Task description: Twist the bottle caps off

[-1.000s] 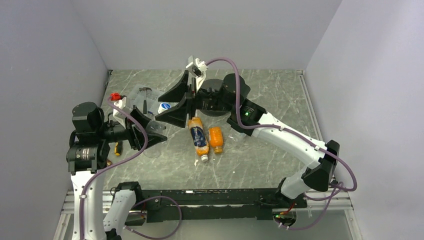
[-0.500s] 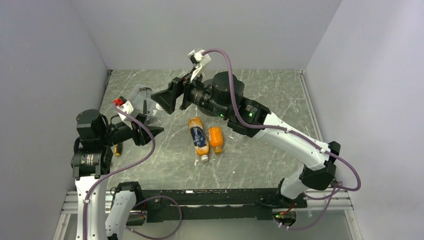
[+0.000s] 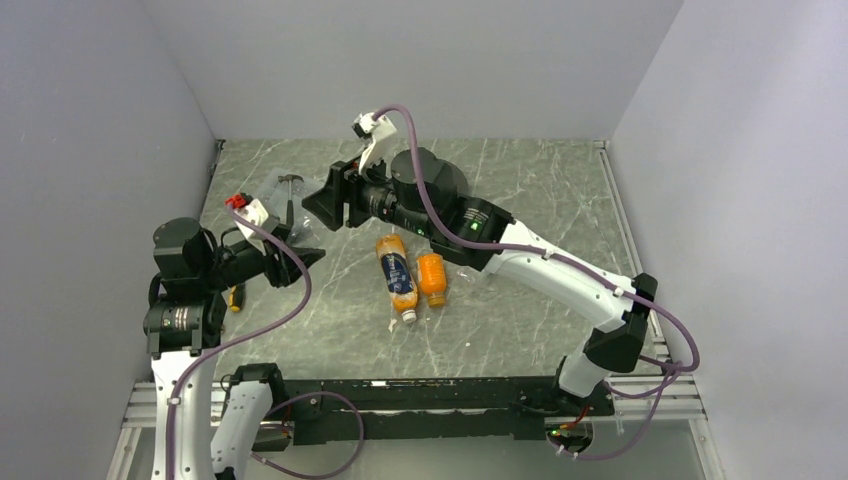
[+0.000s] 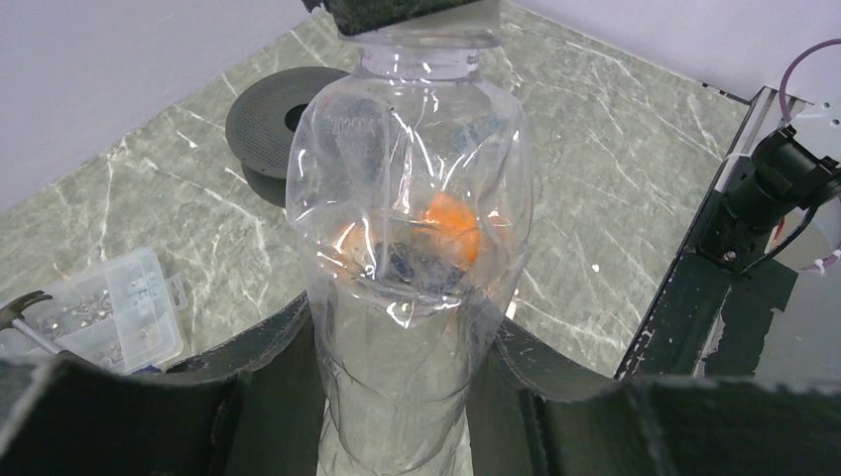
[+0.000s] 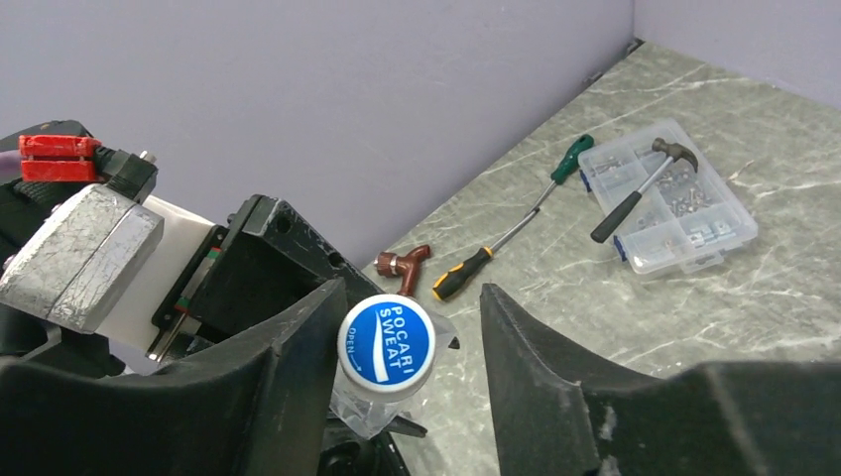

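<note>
My left gripper [image 4: 407, 327] is shut on the lower body of the clear bottle [image 4: 407, 248], holding it off the table with its neck pointing at the right arm. Its white cap with a blue top [image 5: 386, 345] sits between the fingers of my right gripper [image 5: 412, 297]. The right jaws are open: the left finger is close against the cap and a gap shows on the other side. In the top view the right gripper [image 3: 325, 200] meets the left gripper [image 3: 300, 255] at the left of the table. A tall orange bottle [image 3: 397, 272] and a short orange bottle [image 3: 431, 277] lie side by side mid-table.
A clear parts box [image 5: 669, 213] with a hammer on it sits by the left wall. Beside it lie a screwdriver [image 5: 516, 233] and a brown fitting [image 5: 405, 266]. A black disc with a hole [image 4: 268, 119] lies at the back. Walls close in the left, back and right sides.
The right wrist has turned at the bottle's cap, its jaws narrowing. The left gripper has kept hold of the clear bottle, moving slightly.
</note>
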Robot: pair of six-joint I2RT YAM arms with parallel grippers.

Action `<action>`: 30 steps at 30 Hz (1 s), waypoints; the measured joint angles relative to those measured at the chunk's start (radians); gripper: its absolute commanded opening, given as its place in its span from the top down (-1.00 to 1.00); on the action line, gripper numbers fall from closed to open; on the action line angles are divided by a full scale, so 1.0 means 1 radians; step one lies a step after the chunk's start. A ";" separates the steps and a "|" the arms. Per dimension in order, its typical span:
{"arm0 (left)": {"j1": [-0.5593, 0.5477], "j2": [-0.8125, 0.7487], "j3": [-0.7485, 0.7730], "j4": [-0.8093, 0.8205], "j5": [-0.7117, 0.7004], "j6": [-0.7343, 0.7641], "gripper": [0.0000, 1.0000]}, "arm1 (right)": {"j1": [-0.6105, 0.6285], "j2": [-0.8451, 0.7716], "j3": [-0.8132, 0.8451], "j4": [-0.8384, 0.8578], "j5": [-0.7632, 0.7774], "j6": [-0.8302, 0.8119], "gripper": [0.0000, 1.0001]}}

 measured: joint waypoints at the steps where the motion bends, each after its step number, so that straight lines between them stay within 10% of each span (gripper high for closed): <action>1: 0.000 0.000 0.000 0.000 -0.001 0.000 0.50 | 0.001 0.000 0.000 0.002 -0.004 0.002 0.12; 10: 0.000 0.007 0.000 0.004 -0.001 0.008 0.49 | 0.011 -0.001 0.000 0.018 -0.008 0.011 0.99; 21: -0.004 0.072 0.025 0.044 0.282 -0.190 0.49 | -0.077 -0.143 -0.248 0.306 -0.358 -0.038 1.00; 26: -0.020 0.071 0.023 0.191 0.425 -0.416 0.46 | -0.129 -0.166 -0.311 0.506 -0.613 0.012 0.81; 30: -0.025 0.052 0.035 0.160 0.449 -0.429 0.51 | -0.136 -0.161 -0.310 0.540 -0.693 0.025 -0.30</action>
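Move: The Pocari cap stands between the right gripper's open pads, about 1 cm behind their midpoint and level with it. From the left gripper, which holds the clear bottle under that cap, the cap is some 11 cm up, about 1 cm ahead and 1 cm to the right. On the table roughly 40 cm below the right gripper, the navy-labelled orange bottle lies 13 cm ahead and 10 cm right, the small orange bottle 13 cm ahead and 18 cm right. Close the right fingers onto the cap from either side, then swing the right wrist counter-clockwise about 30 degrees while the left, still gripping the bottle, swings clockwise some 25. Carry both grippers together back towards the bases about 7 cm, rising 4 to 5 and easing a little to the right, with both grips kept. ##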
